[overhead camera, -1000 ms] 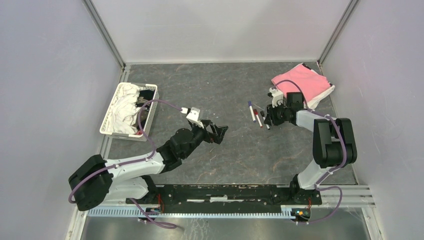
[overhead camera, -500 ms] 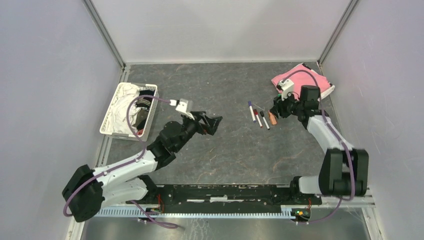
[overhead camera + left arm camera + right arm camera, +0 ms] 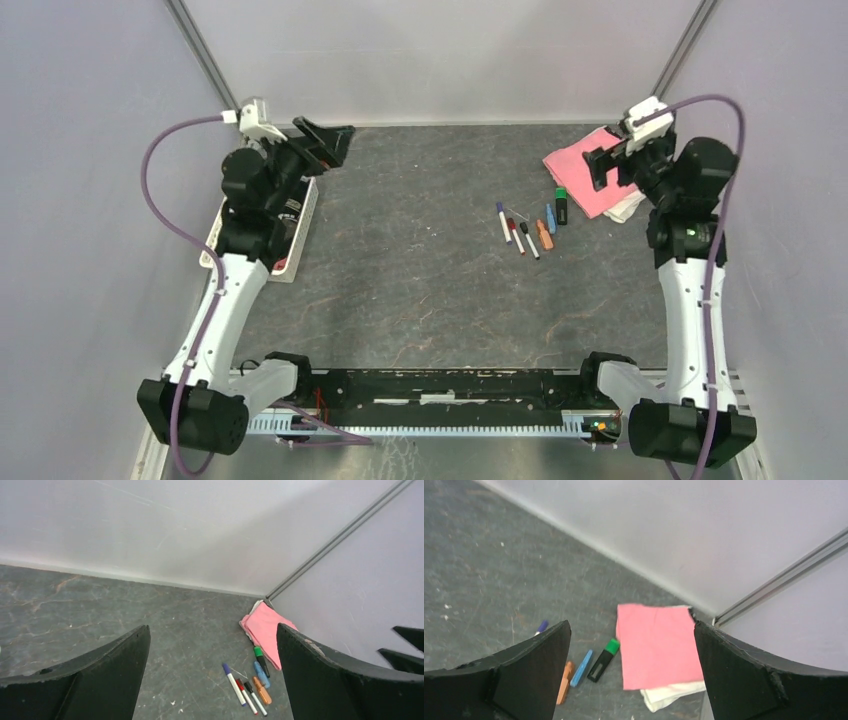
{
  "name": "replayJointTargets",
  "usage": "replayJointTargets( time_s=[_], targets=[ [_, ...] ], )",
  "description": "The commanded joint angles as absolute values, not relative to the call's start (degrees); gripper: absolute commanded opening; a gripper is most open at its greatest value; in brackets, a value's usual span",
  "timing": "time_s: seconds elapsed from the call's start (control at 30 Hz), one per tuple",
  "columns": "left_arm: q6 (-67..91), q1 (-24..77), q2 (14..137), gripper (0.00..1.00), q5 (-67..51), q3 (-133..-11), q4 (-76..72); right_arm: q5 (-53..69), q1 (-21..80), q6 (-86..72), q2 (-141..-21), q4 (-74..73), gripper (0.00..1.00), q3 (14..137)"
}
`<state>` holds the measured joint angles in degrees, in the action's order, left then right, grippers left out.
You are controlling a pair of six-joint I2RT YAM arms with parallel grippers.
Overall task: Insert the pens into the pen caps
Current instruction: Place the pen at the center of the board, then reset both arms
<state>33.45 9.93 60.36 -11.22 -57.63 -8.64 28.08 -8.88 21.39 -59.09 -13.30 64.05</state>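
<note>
The pens lie side by side right of the table's middle. Three are thin white pens: one with a purple cap (image 3: 503,221) (image 3: 234,684), one with a red cap (image 3: 514,235) and one with a black cap (image 3: 529,240). Beside them lie an orange marker (image 3: 544,234) (image 3: 564,682), a blue marker (image 3: 550,218) (image 3: 581,668) and a black marker with a green cap (image 3: 561,205) (image 3: 604,660). The pen caps sit on the pens' ends. My left gripper (image 3: 335,145) (image 3: 212,626) hangs open, high at the back left. My right gripper (image 3: 598,168) (image 3: 631,622) is open and empty, high over the pink cloth.
A pink cloth (image 3: 580,165) (image 3: 656,645) rests on a white cloth (image 3: 671,694) in the back right corner, just behind the markers. A white basket (image 3: 290,262) stands at the left edge, mostly hidden by my left arm. Grey walls close in three sides.
My right gripper has opened and lifted up and back from the pens, uncovering the blue and black-green markers. My left arm has swung up from the table's middle to the back left.
</note>
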Motion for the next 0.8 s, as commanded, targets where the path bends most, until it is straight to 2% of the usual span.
replayJointTargets(
  time_s=[0.0,0.2,0.3,0.47,0.77],
  targets=[
    [30.1,7.14,62.71,1.0,-19.3,-68.05,8.15,30.53,-9.03,17.04,-59.27,-20.48,0.98,77.92],
    [25.39,7.13,58.82,1.0,-18.29,-74.39,13.63,38.79,-9.11,19.81,-60.01,-27.86,0.98,88.82],
    [24.35,7.16,56.63,1.0,-18.08,-76.06,14.89,39.85,-9.06,15.07,-59.56,-26.34,0.98,88.23],
    [23.09,7.12,54.56,1.0,-18.14,-77.72,16.46,34.53,-9.14,7.15,-58.63,-24.68,0.98,87.73],
    [22.68,7.12,54.34,1.0,-19.1,-77.09,16.97,35.5,-9.14,8.16,-57.77,-26.23,0.98,87.98]
  ],
)
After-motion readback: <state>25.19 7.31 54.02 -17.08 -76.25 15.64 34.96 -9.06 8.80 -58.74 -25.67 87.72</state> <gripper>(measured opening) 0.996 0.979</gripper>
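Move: Some 34 cm below the right hand and about 7 cm to its left, level with it in reach, lies the black-capped pen just set down. The red pen lies about 3 cm left of that pen and 1 cm farther out, the orange marker roughly 3 cm right of it and 2 cm farther out. From the left hand the black-capped pen is about 38 cm to the right, roughly level in reach and some 37 cm below. Rising quickly away from the laid-out pens, the empty right hand goes up about 13 cm while drawing back some 5 cm and slightly left, then all but stops. The left hand also withdraws, up about 8 cm and back 7 cm. Both wrists roll a little, left side up, and both grippers stay wide open, touching nothing. ##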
